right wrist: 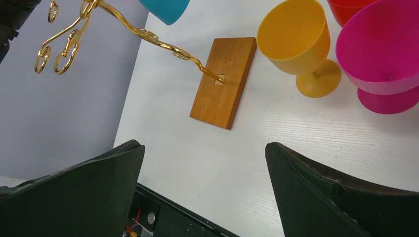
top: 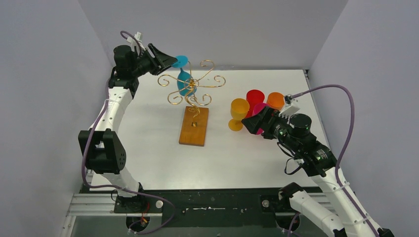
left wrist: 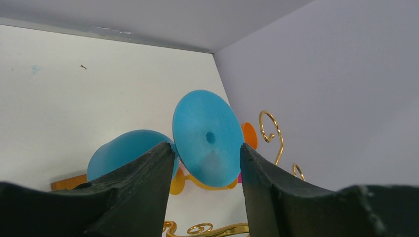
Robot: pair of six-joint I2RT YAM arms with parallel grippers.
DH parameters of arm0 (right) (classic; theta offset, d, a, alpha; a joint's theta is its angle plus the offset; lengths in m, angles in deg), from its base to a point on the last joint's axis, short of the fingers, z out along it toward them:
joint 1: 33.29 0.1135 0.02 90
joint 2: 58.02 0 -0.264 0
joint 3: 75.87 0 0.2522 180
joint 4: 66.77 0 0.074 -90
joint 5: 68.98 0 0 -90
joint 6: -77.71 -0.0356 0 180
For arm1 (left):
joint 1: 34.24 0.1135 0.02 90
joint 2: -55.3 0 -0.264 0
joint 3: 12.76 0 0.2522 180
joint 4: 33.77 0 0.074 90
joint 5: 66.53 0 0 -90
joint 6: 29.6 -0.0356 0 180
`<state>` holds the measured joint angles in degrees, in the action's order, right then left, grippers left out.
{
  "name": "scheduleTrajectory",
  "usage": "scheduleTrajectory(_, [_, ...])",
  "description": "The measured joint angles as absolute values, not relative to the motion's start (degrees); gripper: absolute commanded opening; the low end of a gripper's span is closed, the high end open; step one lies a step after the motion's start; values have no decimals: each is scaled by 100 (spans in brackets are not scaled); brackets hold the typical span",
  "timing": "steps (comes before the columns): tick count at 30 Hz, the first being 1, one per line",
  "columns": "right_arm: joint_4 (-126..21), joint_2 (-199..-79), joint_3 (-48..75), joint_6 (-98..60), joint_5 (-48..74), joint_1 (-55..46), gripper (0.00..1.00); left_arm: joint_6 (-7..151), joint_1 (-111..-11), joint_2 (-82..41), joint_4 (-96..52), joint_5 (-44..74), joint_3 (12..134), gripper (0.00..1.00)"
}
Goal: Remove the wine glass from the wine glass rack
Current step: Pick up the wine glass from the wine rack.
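Observation:
A blue wine glass (top: 185, 83) hangs upside down on the wine glass rack (top: 193, 126), a gold wire stand with scroll arms on an orange-brown wooden base. Its round foot (left wrist: 207, 143) points up toward the back left. My left gripper (top: 174, 60) sits at that foot, with one black fingertip against each edge of the disc. The blue bowl (left wrist: 118, 150) shows behind the left finger. High above the table at the right, my right gripper (top: 254, 123) is open with nothing between its fingers (right wrist: 99, 192). It faces the rack's base (right wrist: 225, 81).
A yellow glass (top: 238, 112), a red one (top: 255, 98), an orange one (top: 275, 100) and a magenta one (top: 260, 109) stand upright together right of the rack, just beyond my right gripper. Grey walls close in the table on the left, back and right.

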<state>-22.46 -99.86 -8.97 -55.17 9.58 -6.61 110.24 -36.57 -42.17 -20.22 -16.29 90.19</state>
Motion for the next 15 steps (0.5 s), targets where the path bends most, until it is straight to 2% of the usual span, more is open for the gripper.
scheduleTrajectory(4, [-2244,-9991,-897,-5519,960,-661,100,10987,-3714,-4217,-2005,-1627,9019,42])
scheduleTrajectory(7, [-2229,-9993,-897,-5521,960,-663,100,10950,-3714,-4217,-1978,-1614,9019,32])
scheduleTrajectory(10, [-2207,-9993,-897,-5521,960,-663,100,10924,-3714,-4217,-1965,-1579,9019,30])
scheduleTrajectory(12, [-2200,-9993,-897,-5521,960,-661,100,10919,-3714,-4217,-1963,-1575,9019,24])
scheduleTrajectory(15, [-2190,-9993,-897,-5521,962,-663,100,10924,-3714,-4217,-1950,-1553,9019,22])
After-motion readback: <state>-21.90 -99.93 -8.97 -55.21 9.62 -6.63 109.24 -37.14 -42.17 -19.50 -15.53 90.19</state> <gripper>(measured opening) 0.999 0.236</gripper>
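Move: Just beyond the left fingertips, some 2 cm ahead and 3 cm to the right at about pad height, is the upturned foot of the blue wine glass; its bowl hangs roughly 12 cm lower beneath that foot. The rack's hub is about 6 cm back and 7 cm right, a little lower; an empty curl is 7 cm back and 3 cm left. From the right hand the foot lies about 28 cm ahead, 22 cm left and 5 cm higher. Closing on the wine glass's foot, the left fingers narrow from about half open to a quarter, one coming over the disc's upper face and the other in at its underside by the rim. The hand itself all but stays, easing barely half a centimetre to the right and down, with no real wrist turn. Contact with the foot begins. ##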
